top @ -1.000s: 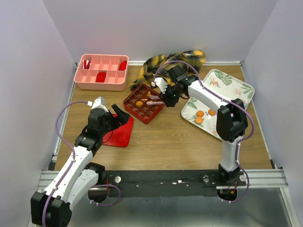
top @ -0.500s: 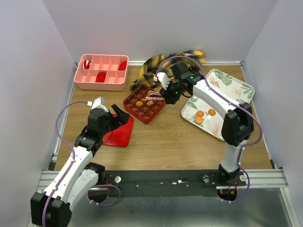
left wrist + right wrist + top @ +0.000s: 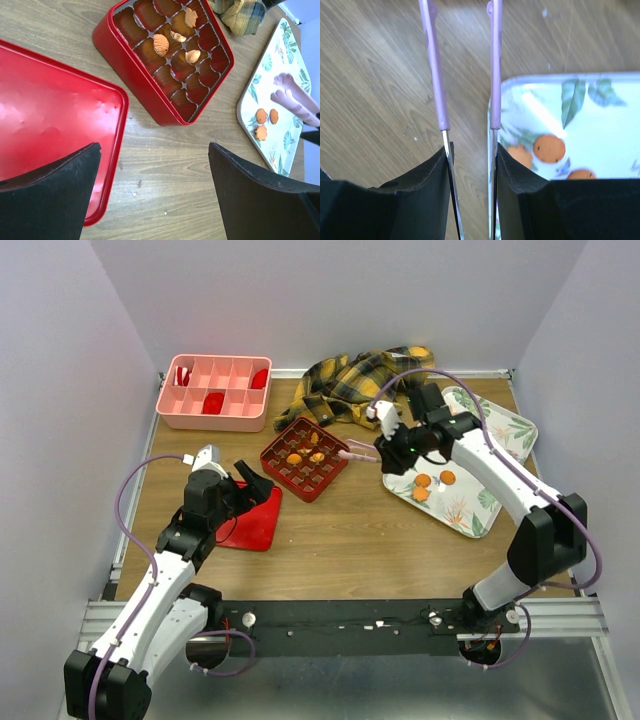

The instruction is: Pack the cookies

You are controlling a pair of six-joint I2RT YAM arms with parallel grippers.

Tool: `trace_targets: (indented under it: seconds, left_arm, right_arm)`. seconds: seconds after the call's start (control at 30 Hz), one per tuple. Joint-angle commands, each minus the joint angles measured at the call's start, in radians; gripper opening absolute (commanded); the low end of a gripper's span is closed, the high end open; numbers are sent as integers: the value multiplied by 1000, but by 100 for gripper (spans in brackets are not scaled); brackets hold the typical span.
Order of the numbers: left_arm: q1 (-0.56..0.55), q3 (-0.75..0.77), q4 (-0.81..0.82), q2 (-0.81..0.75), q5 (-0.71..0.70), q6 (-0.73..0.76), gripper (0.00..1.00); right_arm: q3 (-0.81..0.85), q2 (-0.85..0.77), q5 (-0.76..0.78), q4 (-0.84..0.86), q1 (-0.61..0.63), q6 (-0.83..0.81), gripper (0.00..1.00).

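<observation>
Several small orange cookies [image 3: 161,44] lie in cells of the red gridded box [image 3: 304,458] [image 3: 150,85]. Three more cookies [image 3: 424,480] [image 3: 549,148] rest on the leaf-print tray [image 3: 490,425] [image 3: 290,55]. My right gripper [image 3: 392,454] [image 3: 470,150] is shut on purple-tipped tongs [image 3: 358,453] [image 3: 435,75] [image 3: 295,97]. The tongs' tips are apart and empty, hovering over the wood between the box and the tray's left edge. At the table's left, my left gripper [image 3: 255,485] [image 3: 155,150] stands wide open and empty, above the red lid [image 3: 252,522] [image 3: 50,110].
A pink compartment bin [image 3: 213,392] with a few red pieces stands at the back left. A yellow-and-black plaid cloth [image 3: 355,375] is bunched behind the red box. White walls close in the left, back and right sides.
My right arm has swung right with the tongs, from over the red box to the tray's left edge. One more cookie now lies in the box. The left arm is still.
</observation>
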Motion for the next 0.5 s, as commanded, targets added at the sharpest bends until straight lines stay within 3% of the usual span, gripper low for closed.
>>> trace_targets:
  seconds: [0.0,0.47]
  left_arm:
    - [9,-5,5,4,4,-2,99]
    - [9,-27,31,13,36,-11,99]
  right_arm:
    - [-123,-105,-41,-23,-103,34,44]
    - [-380,-282,11,-107,-451,-151,44]
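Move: On the patterned tray, the flower-shaped cookie lies about 6 cm to the right hand's right, 1 cm back and some 14 cm below; that hand holds empty tongs. A round cookie sits 2 cm beyond the flower-shaped one, another round cookie about 5 cm right of and 3 cm beyond it. The red cookie box is roughly 18 cm left of the hand and 4 cm ahead. From the left hand the flower-shaped cookie is about 34 cm right and 5 cm ahead. The last three cookies on the tray are being approached: the right hand, still gripping the empty tongs, sweeps about 13 cm right, away from the cookie box, while drawing back and sinking some 5 cm each. It turns nearly 20 degrees clockwise on the way, bringing the tong tips in low towards the cookies; the grip on the tongs doesn't change. ##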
